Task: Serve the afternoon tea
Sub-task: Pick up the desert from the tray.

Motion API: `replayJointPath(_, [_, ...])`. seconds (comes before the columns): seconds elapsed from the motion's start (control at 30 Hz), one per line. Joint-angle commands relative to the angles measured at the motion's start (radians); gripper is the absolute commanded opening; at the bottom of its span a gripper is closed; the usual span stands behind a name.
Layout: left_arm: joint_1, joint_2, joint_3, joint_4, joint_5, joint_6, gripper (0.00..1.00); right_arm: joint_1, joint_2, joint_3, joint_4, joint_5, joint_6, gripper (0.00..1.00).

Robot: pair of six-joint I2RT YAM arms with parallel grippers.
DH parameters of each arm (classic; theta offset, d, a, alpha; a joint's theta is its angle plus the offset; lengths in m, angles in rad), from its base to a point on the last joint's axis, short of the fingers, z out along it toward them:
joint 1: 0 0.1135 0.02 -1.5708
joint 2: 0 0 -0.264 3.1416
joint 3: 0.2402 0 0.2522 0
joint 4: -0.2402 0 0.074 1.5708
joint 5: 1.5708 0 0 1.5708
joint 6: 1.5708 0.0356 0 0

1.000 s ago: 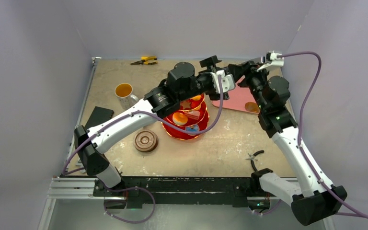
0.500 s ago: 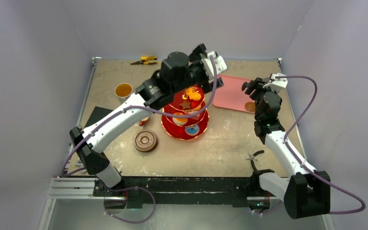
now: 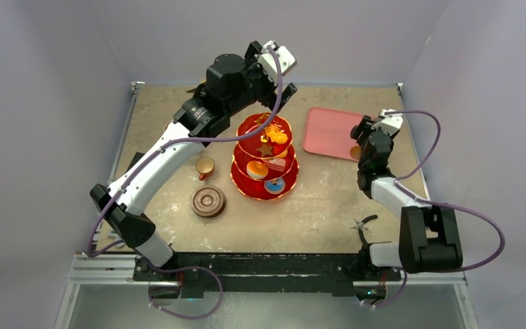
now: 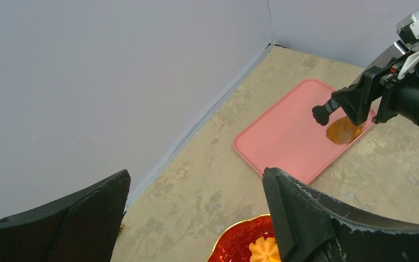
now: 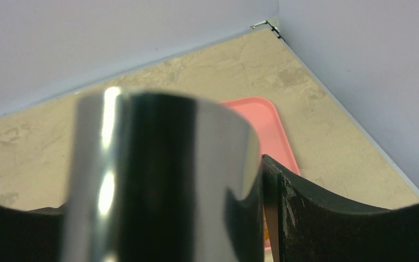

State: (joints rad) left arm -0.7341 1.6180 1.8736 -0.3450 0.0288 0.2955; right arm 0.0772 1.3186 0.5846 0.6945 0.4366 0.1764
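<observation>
The red three-tier stand [image 3: 264, 154] stands mid-table with small pastries on its tiers. My left gripper [image 3: 282, 94] hangs open and empty high above its top tier [image 4: 239, 245], where a yellow cookie [image 4: 264, 250] lies. A small brown cup [image 3: 205, 166] stands left of the stand, and the brown saucer [image 3: 208, 202] lies nearer me. My left arm hides the mug. My right gripper [image 3: 365, 131] is at the pink tray's right edge, part open around the silver, black-tipped tongs [image 5: 158, 164]. Their tip [image 4: 321, 113] hovers beside an orange pastry [image 4: 342, 131] on the tray.
The pink tray [image 3: 325, 130] lies at the back right, close to the right wall. Small pliers [image 3: 364, 225] lie near the front right. A flat black object [image 3: 135, 163] shows at the left under my left arm. Walls close in the back and both sides.
My left arm rose and swung back and left, from near the tray to high over the stand. My right arm drew back to the tray's right edge. The small cup came into view.
</observation>
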Motion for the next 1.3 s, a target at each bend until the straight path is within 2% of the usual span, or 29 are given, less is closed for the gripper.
replayJointPath(0.0, [0.008,-0.043,0.011,0.002,-0.01,-0.036,0.91,-0.002,0.035,-0.011,0.097,0.039,-0.028,0.65])
replayJointPath(0.57, [0.016,-0.038,0.048,-0.001,-0.02,-0.036,0.91,-0.001,0.204,-0.002,0.109,0.026,-0.029,0.64])
replayJointPath(0.67, [0.016,-0.035,0.057,0.003,-0.021,-0.035,0.91,-0.001,0.206,0.0,0.1,0.024,-0.026,0.55])
replayJointPath(0.93, [0.018,-0.037,0.066,0.011,-0.02,-0.029,0.91,-0.001,0.189,-0.001,0.108,0.033,-0.035,0.17])
replayJointPath(1.03, [0.018,-0.046,0.053,0.014,-0.022,-0.023,0.9,0.0,0.167,0.005,0.107,0.027,-0.038,0.07])
replayJointPath(1.27, [0.019,-0.056,0.033,0.023,-0.026,-0.016,0.9,0.049,0.003,0.047,0.008,-0.016,-0.042,0.06])
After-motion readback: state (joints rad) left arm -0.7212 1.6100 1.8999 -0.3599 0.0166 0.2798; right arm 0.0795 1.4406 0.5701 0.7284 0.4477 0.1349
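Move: The last dessert, a brown bun at the near right corner of the pink tray, lies about 15 cm below the right hand, some 3 cm ahead and 1 cm to its left; this hand already holds open tongs over it. The tray's middle is roughly 12 cm ahead and 6 cm left, the red stand about 36 cm left and 4 cm back, the pliers 22 cm back and 3 cm left. From the left hand the bun lies about 35 cm right, 6 cm ahead and 39 cm below. Onto the bun on the tray the right hand brings its tongs about 7 cm straight down, tipping some 10 degrees nose-down, then holds that height while its fingers close well in, squeezing the tongs so their black tips pinch the bun. With the tongs kept shut, it starts back up, a little over 2 cm. ##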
